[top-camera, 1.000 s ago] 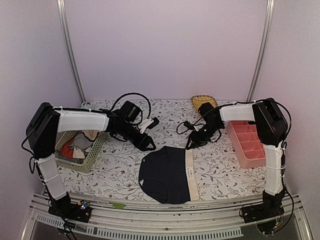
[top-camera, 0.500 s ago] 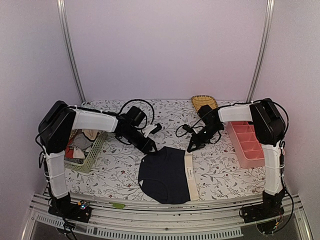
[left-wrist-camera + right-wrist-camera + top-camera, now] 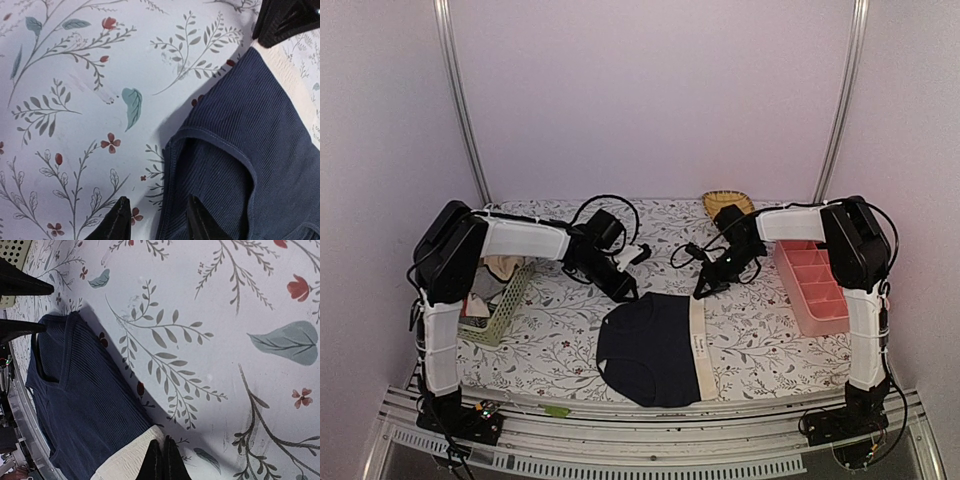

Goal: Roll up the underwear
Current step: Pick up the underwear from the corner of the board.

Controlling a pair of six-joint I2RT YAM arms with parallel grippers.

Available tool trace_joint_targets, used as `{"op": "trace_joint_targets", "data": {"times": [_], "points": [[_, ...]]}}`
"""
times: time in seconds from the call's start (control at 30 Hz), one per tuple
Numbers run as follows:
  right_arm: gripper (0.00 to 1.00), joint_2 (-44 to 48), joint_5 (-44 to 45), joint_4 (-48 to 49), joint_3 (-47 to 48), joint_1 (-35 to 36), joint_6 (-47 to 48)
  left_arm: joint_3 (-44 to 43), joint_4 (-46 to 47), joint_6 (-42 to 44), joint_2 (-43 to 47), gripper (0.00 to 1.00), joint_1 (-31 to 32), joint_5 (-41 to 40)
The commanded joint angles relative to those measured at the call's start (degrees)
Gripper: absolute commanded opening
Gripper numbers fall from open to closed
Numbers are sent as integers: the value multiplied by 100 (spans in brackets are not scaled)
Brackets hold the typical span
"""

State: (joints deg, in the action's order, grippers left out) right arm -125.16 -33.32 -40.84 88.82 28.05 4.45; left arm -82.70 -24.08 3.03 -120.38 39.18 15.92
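The underwear (image 3: 650,348) is a dark navy ribbed pair with a cream waistband (image 3: 699,340), lying flat near the table's front middle. My left gripper (image 3: 628,294) is low at its far left corner. In the left wrist view the left gripper (image 3: 157,201) is open, one fingertip on the floral cloth and the other on the navy fabric (image 3: 250,125), straddling the hem. My right gripper (image 3: 700,292) is at the far end of the waistband. In the right wrist view the right gripper (image 3: 162,441) is shut, pinching the cream band's corner (image 3: 127,460) beside the navy cloth (image 3: 85,390).
A green basket (image 3: 506,300) holding other garments stands at the left under the left arm. A pink compartment tray (image 3: 812,285) sits at the right, and a woven bowl (image 3: 728,205) at the back. The floral table cover (image 3: 560,340) ends close in front of the underwear.
The left arm has reached right and down to the underwear's far left corner, its jaws narrowing. The right gripper has shut at the waistband corner.
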Motion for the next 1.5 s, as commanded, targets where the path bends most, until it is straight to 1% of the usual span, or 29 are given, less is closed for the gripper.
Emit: {"op": "trace_joint_targets", "data": {"times": [0.0,0.1,0.17,0.3,0.33,0.37,0.73,0.9,1.07,1.1,1.2,1.47], "points": [[0,43,48,67,215,-27,-118,-123,-292,395,-265,38,343,-504],[0,68,40,68,215,-28,-122,-157,-326,431,-395,34,430,-724],[0,79,37,67,215,-41,-120,-180,-350,422,-461,30,452,-784],[0,90,31,83,268,-60,-160,-194,-370,471,-454,12,447,-861],[0,95,30,103,288,-63,-176,-190,-339,485,-421,4,430,-841],[0,105,22,117,318,-70,-212,-194,-309,499,-384,0,415,-813],[0,213,-53,79,898,-155,-370,-355,78,524,145,0,100,-258],[0,354,-64,-56,1003,-158,-359,-317,191,587,432,0,90,-245],[0,510,-73,-83,873,-160,-339,-4,410,580,712,0,79,-110],[0,550,-76,-98,848,-159,-339,45,414,578,909,0,81,-70],[0,740,-68,-77,695,-158,-369,218,414,557,1110,0,85,163],[0,1445,-114,193,-234,-79,-418,839,558,479,1594,0,184,400]]}}
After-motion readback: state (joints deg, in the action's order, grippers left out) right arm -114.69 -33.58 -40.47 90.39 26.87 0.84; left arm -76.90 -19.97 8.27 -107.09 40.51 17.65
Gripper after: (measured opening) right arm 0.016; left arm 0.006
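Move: The underwear's far left corner, a folded-over leg edge, lies between and just under the left gripper's open fingers, about 1 cm back, 1 cm to the right and 2 cm below. The right gripper already pinches the far end of the pale waistband, roughly 14 cm to the right of the left gripper and level with it; from the right gripper the left corner is some 13 cm left and 1 cm back. The underwear's middle lies about 13 cm back and 5 cm right of the left gripper, 4 cm below. Bring the left gripper down not quite 2 cm, easing back and right, and shut its fingers on the underwear's far left corner while the right keeps its pinch on the waistband end. Then raise both corners together: left about 10 cm off its low point, right about 9 cm, swinging both forward first (right some 4 cm, left about 2) before drawing back a little. Let the fingertips tip slightly forward. ##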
